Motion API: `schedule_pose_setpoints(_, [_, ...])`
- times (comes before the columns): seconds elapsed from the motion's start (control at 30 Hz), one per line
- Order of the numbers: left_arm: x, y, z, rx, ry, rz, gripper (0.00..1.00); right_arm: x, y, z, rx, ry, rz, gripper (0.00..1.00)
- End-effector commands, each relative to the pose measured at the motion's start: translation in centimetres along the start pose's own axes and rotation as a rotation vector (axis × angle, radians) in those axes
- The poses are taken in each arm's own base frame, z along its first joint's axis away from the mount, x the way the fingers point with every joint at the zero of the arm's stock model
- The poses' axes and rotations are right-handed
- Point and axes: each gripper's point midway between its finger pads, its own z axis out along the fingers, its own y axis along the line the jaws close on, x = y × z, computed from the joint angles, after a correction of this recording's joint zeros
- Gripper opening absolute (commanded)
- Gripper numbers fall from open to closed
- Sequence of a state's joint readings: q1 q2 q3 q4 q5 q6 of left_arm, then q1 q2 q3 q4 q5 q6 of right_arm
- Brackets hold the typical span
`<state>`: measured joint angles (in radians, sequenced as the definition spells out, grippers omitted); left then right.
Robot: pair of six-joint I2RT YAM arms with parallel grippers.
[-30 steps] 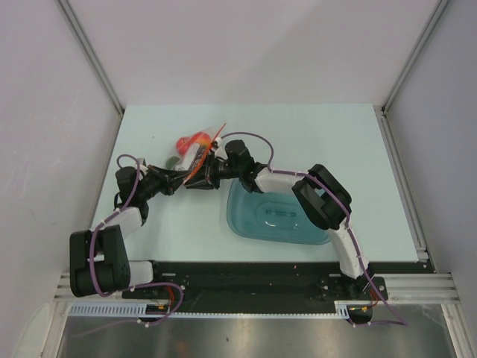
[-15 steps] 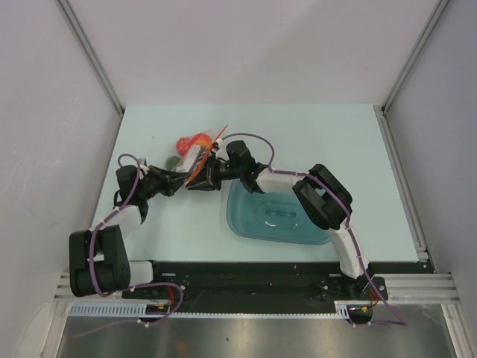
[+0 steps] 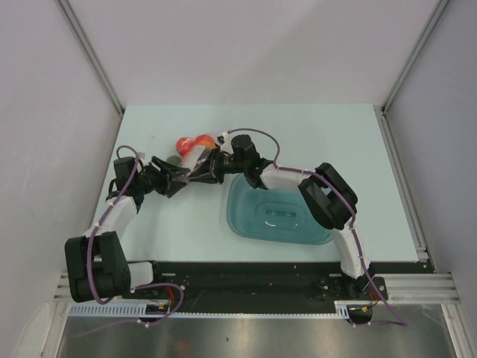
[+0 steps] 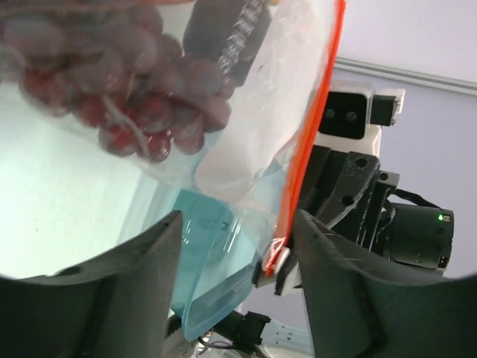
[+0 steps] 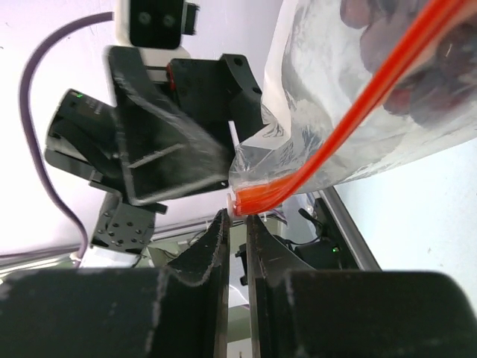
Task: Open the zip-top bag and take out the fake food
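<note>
The zip-top bag (image 3: 195, 151) rests on the table with its top held up by my right gripper only, its orange-red zip strip (image 4: 307, 142) running down to a white slider. The fake food is inside: red round fruits (image 3: 184, 143) and dark-red grapes (image 4: 127, 97). My right gripper (image 5: 237, 215) is shut on the slider end of the zip strip (image 5: 257, 195). My left gripper (image 4: 237, 220) is open, its fingers (image 4: 134, 291) spread wide on either side of the bag's lower corner without pinching it. From above, the left gripper (image 3: 177, 174) sits just left of the right gripper (image 3: 209, 167).
A teal translucent tub (image 3: 277, 214) lies on the table right of the bag, under the right forearm, and shows behind the bag in the left wrist view (image 4: 212, 257). The pale table (image 3: 335, 142) is walled on three sides.
My left gripper has opened and let go of the bag, drawing back a little to the left. The right gripper keeps its pinch on the zip end, and the bag has shifted slightly away.
</note>
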<state>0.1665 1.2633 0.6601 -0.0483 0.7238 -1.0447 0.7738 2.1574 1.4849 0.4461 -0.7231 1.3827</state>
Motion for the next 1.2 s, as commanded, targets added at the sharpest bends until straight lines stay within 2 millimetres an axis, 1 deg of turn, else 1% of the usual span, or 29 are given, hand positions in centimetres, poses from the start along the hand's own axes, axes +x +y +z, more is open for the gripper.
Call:
schedule_pose_setpoints(0.0, [1.5,1.3,-0.1,-0.002,0.034,-0.066,0.59,0.3,4.5,-0.9,-0.090,-0.017,-0.044,0.00])
schedule_pose_setpoints(0.07, [1.8,1.0,0.1,0.006,0.045,-0.099,0.57,0.4,4.4,-0.9,-0.084,-0.018,-0.047,0.00])
schedule_pose_setpoints(0.1, [1.7,0.4,0.2,0.026,0.044,-0.087,0.56,0.5,4.4,-0.8,-0.083,-0.018,-0.048,0.00])
schedule_pose_setpoints(0.2, [2.4,-0.1,0.5,0.041,0.068,-0.119,0.56,0.7,4.2,-0.7,-0.080,-0.010,-0.049,0.00])
schedule_pose_setpoints(0.23, [2.3,-0.5,0.6,0.060,0.065,-0.131,0.54,0.8,4.2,-0.6,-0.078,-0.007,-0.052,0.00])
schedule_pose_setpoints(0.3, [2.4,-0.3,0.8,0.062,0.064,-0.144,0.51,1.0,4.1,-0.6,-0.072,-0.002,-0.053,0.00])
schedule_pose_setpoints(0.37, [2.2,-0.6,0.8,0.071,0.064,-0.150,0.45,1.1,4.1,-0.6,-0.069,-0.003,-0.056,0.00])
schedule_pose_setpoints(0.5, [1.8,-1.2,1.2,0.092,0.058,-0.172,0.44,1.2,4.2,-0.5,-0.073,-0.004,-0.055,0.00])
schedule_pose_setpoints(0.53, [1.7,-1.3,1.3,0.101,0.060,-0.209,0.41,1.1,4.1,-0.5,-0.074,-0.004,-0.055,0.00])
schedule_pose_setpoints(0.57, [1.8,-1.5,1.4,0.114,0.068,-0.220,0.36,1.2,4.1,-0.4,-0.074,-0.004,-0.056,0.00])
schedule_pose_setpoints(0.6, [1.8,-1.7,1.4,0.133,0.066,-0.221,0.33,1.2,4.1,-0.4,-0.072,-0.005,-0.054,0.00])
schedule_pose_setpoints(0.63, [1.8,-1.7,1.5,0.133,0.070,-0.240,0.26,1.2,4.1,-0.4,-0.076,-0.005,-0.053,0.00])
schedule_pose_setpoints(0.7, [1.8,-1.5,1.5,0.111,0.070,-0.243,0.13,1.1,4.3,-0.5,-0.079,-0.007,-0.057,0.00])
schedule_pose_setpoints(0.73, [1.9,-1.4,1.6,0.105,0.070,-0.231,0.02,1.0,4.1,-0.5,-0.072,-0.011,-0.059,0.00])
schedule_pose_setpoints(0.77, [1.8,-1.2,1.6,0.098,0.064,-0.234,0.00,0.8,4.2,-0.6,-0.070,-0.019,-0.060,0.00])
schedule_pose_setpoints(0.9, [1.7,-0.8,1.5,0.050,0.057,-0.223,0.00,-0.4,3.7,-1.0,-0.039,-0.066,-0.077,0.00])
schedule_pose_setpoints(0.93, [1.8,-0.7,1.5,0.042,0.056,-0.184,0.00,-1.0,3.1,-1.2,-0.012,-0.088,-0.070,0.00])
schedule_pose_setpoints(1.03, [1.8,-0.7,1.3,0.037,0.053,-0.129,0.00,-2.3,2.6,-1.8,0.020,-0.136,-0.069,0.00])
schedule_pose_setpoints(1.17, [2.0,0.0,1.1,0.024,0.048,-0.078,0.00,-3.4,2.0,-2.6,0.053,-0.170,-0.049,0.00])
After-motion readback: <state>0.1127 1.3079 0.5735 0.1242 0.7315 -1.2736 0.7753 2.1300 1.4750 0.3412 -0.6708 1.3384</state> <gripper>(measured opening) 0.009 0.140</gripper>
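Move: The bag's open-hanging film corner beside the orange strip lies about 2 cm to the right of the left hand and 1 cm below, level with it forward. From the left hand, the green food is some 6 cm ahead and 4 cm left, the red food about 12 cm ahead and 1 cm left, both some 8 cm lower. From the right hand, which holds the strip's end, that film is about 2 cm left and 1 cm ahead, at the same height. The bag's corner film, beside the strip end that the right fingers keep pinched, is taken between the left fingers. The open left hand first dips back and down about 2 cm, then comes forward and up a little while sliding some 2 cm right towards the strip, rolling its left side down 10 to 15 degrees and shutting fully, then sinks slightly. The right hand stays nearly in place, sinking 1 cm. ##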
